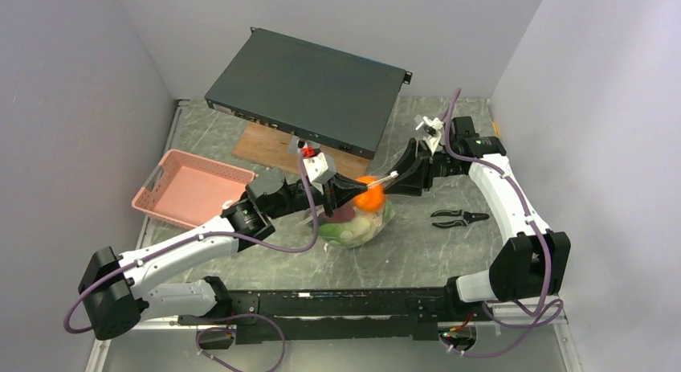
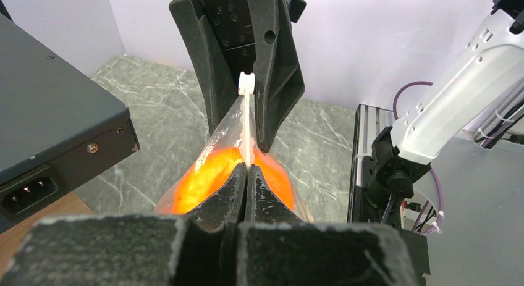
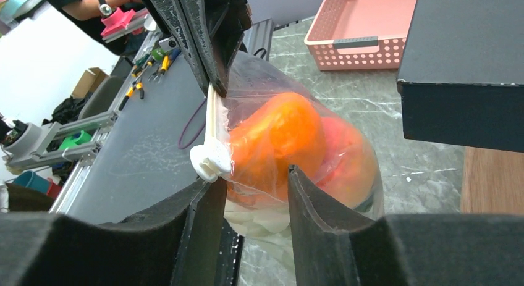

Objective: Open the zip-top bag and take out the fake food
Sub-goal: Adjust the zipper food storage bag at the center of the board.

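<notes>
The zip-top bag (image 1: 363, 227) hangs between both grippers just above the tabletop, stuffed with fake food: an orange ball (image 1: 369, 198), a dark purple piece (image 1: 344, 214) and a pale green head (image 1: 359, 229). My left gripper (image 1: 352, 190) is shut on the zip strip (image 2: 247, 128); its fingers (image 2: 228, 193) meet above the orange glow. My right gripper (image 3: 253, 175) stands with its jaws apart around the bag's end, orange ball (image 3: 278, 138) and red-pink fruit (image 3: 349, 156) bulging between them. The white slider (image 3: 209, 162) rests at its left fingertip, unclamped.
A pink mesh basket (image 1: 193, 187) sits at the left. A flat black device (image 1: 309, 91) lies at the back on a wooden board (image 1: 265, 143). Black pliers (image 1: 458, 218) lie right of the bag. Walls close in on both sides.
</notes>
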Robot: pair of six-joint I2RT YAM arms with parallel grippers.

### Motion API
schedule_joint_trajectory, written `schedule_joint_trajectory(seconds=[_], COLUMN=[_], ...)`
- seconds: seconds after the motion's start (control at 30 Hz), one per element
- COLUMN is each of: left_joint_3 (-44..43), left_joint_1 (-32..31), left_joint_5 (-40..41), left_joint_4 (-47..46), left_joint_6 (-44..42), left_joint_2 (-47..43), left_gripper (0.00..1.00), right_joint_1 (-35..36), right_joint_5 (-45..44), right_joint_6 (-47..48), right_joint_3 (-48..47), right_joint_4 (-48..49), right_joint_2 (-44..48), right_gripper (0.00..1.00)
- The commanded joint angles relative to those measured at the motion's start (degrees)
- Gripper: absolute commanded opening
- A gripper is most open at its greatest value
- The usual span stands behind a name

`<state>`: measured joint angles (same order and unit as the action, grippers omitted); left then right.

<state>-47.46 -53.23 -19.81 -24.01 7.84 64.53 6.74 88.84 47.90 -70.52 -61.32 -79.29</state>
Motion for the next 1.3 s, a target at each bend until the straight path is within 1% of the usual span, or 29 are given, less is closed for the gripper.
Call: schedule_joint_trajectory(seconds=[0.0,0.1,0.23,0.47,0.5,0.63,0.73,0.8,0.83,0.9,0.93,1.0,1.1,1.17,1.27], left_joint_3=[-1.2,-1.4,-1.6,-1.6,-1.5,-1.2,-1.1,-1.0,-0.7,-0.2,-0.4,-1.1,-3.4,-5.6,-9.9], left_joint_1=[0.0,-0.1,0.0,0.0,0.0,0.0,0.1,0.3,0.3,0.6,0.6,0.7,0.9,0.9,1.0], left_joint_5=[-0.3,-0.7,-1.0,-1.1,-1.1,-1.5,-1.5,-1.5,-1.6,-1.5,-1.5,-1.3,-0.5,-0.5,-1.6], left_joint_4=[-8.4,-8.6,-9.0,-8.9,-8.8,-8.4,-6.3,-4.0,-3.1,-1.3,0.2,3.2,7.8,10.2,14.0], left_joint_6=[0.9,1.1,1.3,1.2,1.2,1.5,1.4,1.0,0.8,0.2,-0.3,-1.9,-4.6,-6.3,-9.0], left_joint_2=[-2.4,-2.0,-1.7,-1.5,-1.4,-1.0,-0.7,-1.0,-1.3,-2.0,-2.3,-3.0,-3.4,-2.7,-0.1], left_gripper=[0.00,0.00,0.00,0.00,0.00,0.00,0.00,0.02,0.10,0.31,0.36,0.45,0.63,0.68,0.68], right_joint_1=[-0.2,-0.1,0.1,0.1,0.1,0.0,0.0,-0.1,0.0,0.0,0.0,0.0,0.6,1.5,2.9], right_joint_5=[5.0,5.1,5.2,5.2,5.2,5.2,5.2,5.1,4.3,1.9,0.7,-1.2,-3.3,-4.7,-6.1], right_joint_6=[-0.3,-0.4,-0.8,-3.2,-3.7,-5.5,-6.4,-4.8,-3.9,-3.2,-2.7,-2.7,-1.9,-1.2,-0.9], right_joint_3=[-2.1,-3.0,-4.0,-4.6,-4.9,-6.6,-7.6,-7.7,-7.4,-6.5,-5.9,-4.5,-3.2,-2.8,-2.4], right_joint_4=[1.3,0.7,0.4,1.6,1.7,1.8,1.6,0.4,-0.1,-0.2,-0.5,-0.1,0.0,-0.2,0.0], right_joint_2=[0.8,0.7,0.6,0.6,0.6,0.6,0.7,1.0,1.2,1.7,1.9,2.3,2.7,2.7,2.7], right_gripper=[0.41,0.38,0.28,0.02,0.00,0.00,0.00,0.00,0.00,0.00,0.00,0.00,0.00,0.00,0.00])
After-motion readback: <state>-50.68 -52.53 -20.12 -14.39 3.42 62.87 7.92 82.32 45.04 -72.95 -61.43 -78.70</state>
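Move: The white slider end of the bag's zip sits between the right gripper's open fingers, about 1 cm back from and 1 cm above the hand point. The orange food in the bag hangs roughly 4 cm left, 1 cm back and 4 cm below that hand, with the red food some 9 cm left, 4 cm back and 8 cm below. From the left hand, which already grips the zip edge, the slider end is about 5 cm right, 2 cm ahead and 1 cm up. Shut the right gripper on the zip edge just below the white slider end, lifting it about 2.5 cm while the left keeps its pinch, rising slightly. Once the right is shut, open the left to roughly two-thirds, easing it 1 cm left off the edge, and sink the right some 3 cm with the bag. ##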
